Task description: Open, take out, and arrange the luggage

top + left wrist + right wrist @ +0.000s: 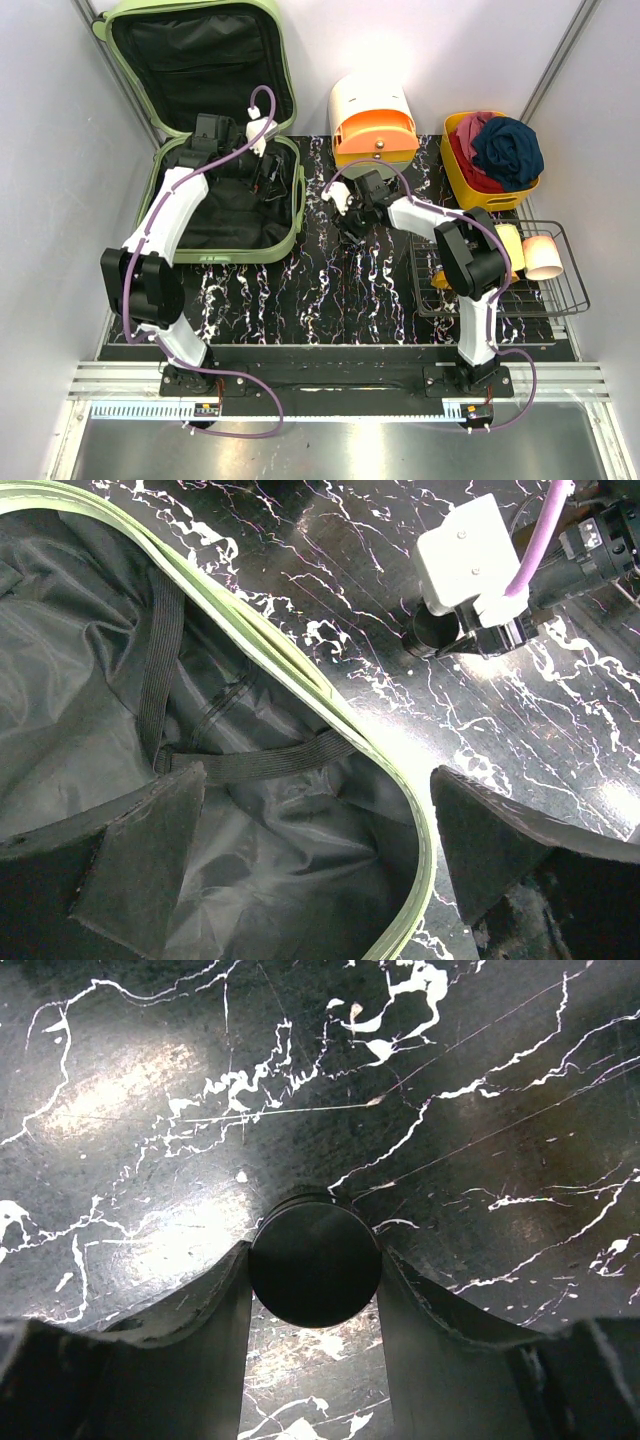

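The pale green luggage (pixel 228 254) lies open at the back left, its lid (pixel 200 60) upright and black lining showing. My left gripper (pixel 268 178) hangs open over the inside of the luggage, near the right rim (pixel 300 675). Both fingers are over the lining, with nothing between them. My right gripper (pixel 350 222) is low over the table's middle. Its fingers (pixel 200 1340) press both sides of a small black round container (pixel 315 1275), which also shows in the left wrist view (pixel 432 632).
A cream-and-orange drawer box (pixel 372 120) stands at the back centre. A yellow bin (pixel 455 180) with red and dark blue clothes sits at the back right. A black wire rack (pixel 545 300) at the right holds a cream roll (pixel 543 255) and a yellow item (pixel 508 245).
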### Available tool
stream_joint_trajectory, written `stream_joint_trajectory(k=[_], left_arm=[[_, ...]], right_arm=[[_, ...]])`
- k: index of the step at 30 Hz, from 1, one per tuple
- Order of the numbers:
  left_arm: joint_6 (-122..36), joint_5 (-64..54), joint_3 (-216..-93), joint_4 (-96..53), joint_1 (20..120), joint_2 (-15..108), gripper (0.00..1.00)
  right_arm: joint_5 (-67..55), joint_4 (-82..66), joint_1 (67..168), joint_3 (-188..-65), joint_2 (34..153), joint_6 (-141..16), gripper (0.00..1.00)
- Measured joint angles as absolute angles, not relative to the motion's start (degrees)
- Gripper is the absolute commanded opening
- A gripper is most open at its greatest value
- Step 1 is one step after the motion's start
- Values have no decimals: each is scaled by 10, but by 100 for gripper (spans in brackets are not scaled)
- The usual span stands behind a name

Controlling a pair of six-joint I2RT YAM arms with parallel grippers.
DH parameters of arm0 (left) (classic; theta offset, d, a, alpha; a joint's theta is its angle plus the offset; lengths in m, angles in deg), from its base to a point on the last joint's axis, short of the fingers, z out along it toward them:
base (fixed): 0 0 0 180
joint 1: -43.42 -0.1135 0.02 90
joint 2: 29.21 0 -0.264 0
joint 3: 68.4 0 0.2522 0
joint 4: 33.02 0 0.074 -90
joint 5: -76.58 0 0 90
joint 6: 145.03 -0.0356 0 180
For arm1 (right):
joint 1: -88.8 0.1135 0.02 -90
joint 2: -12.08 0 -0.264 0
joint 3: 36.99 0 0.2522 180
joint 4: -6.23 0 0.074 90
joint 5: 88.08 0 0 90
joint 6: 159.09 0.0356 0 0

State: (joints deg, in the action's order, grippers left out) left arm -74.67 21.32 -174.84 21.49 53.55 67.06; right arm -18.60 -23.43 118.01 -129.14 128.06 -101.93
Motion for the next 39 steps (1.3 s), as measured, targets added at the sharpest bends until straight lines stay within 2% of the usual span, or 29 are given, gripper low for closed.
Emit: stream_joint_trajectory(k=[7,19,28,39], left_arm=[[-746,215,-1759,217,536,680,99],[-738,228,-1770,214,536,704,99],[-736,229,-1776,211,535,704,99],[-731,229,-1772,201,528,704,99]], right_arm=[[-188,-270,1166,-1355,1266,-975,26],[-184,-303,1081,-1679,1221,-862,24],[-136,-369,1038,-1908,1344,-818,23],[-112,-478,1037,-1939,1407,-801,22]])
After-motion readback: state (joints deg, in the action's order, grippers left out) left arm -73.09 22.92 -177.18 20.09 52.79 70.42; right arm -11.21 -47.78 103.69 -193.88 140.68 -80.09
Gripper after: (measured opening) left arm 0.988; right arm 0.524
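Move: The black cylinder is already between my right fingers, standing on the table. The cabinet's open orange drawer lies about 20 cm ahead, 6 cm to the right and 14 cm above that hand. The suitcase's middle is about 24 cm left and 10 cm farther out, the yellow basket some 28 cm right and 19 cm ahead, both a little higher. From my left hand, the drawer is about 20 cm ahead, 21 cm right and 6 cm lower. Keeping its pinch on the black cylinder, my right hand lifts it off the table in a fast arc, up some 36 cm while going forward and a little right towards the cabinet, then sinks about 10 cm over the open orange drawer. On the way the wrist swings clockwise some 30 degrees and the fingers tip up to point more forward. ##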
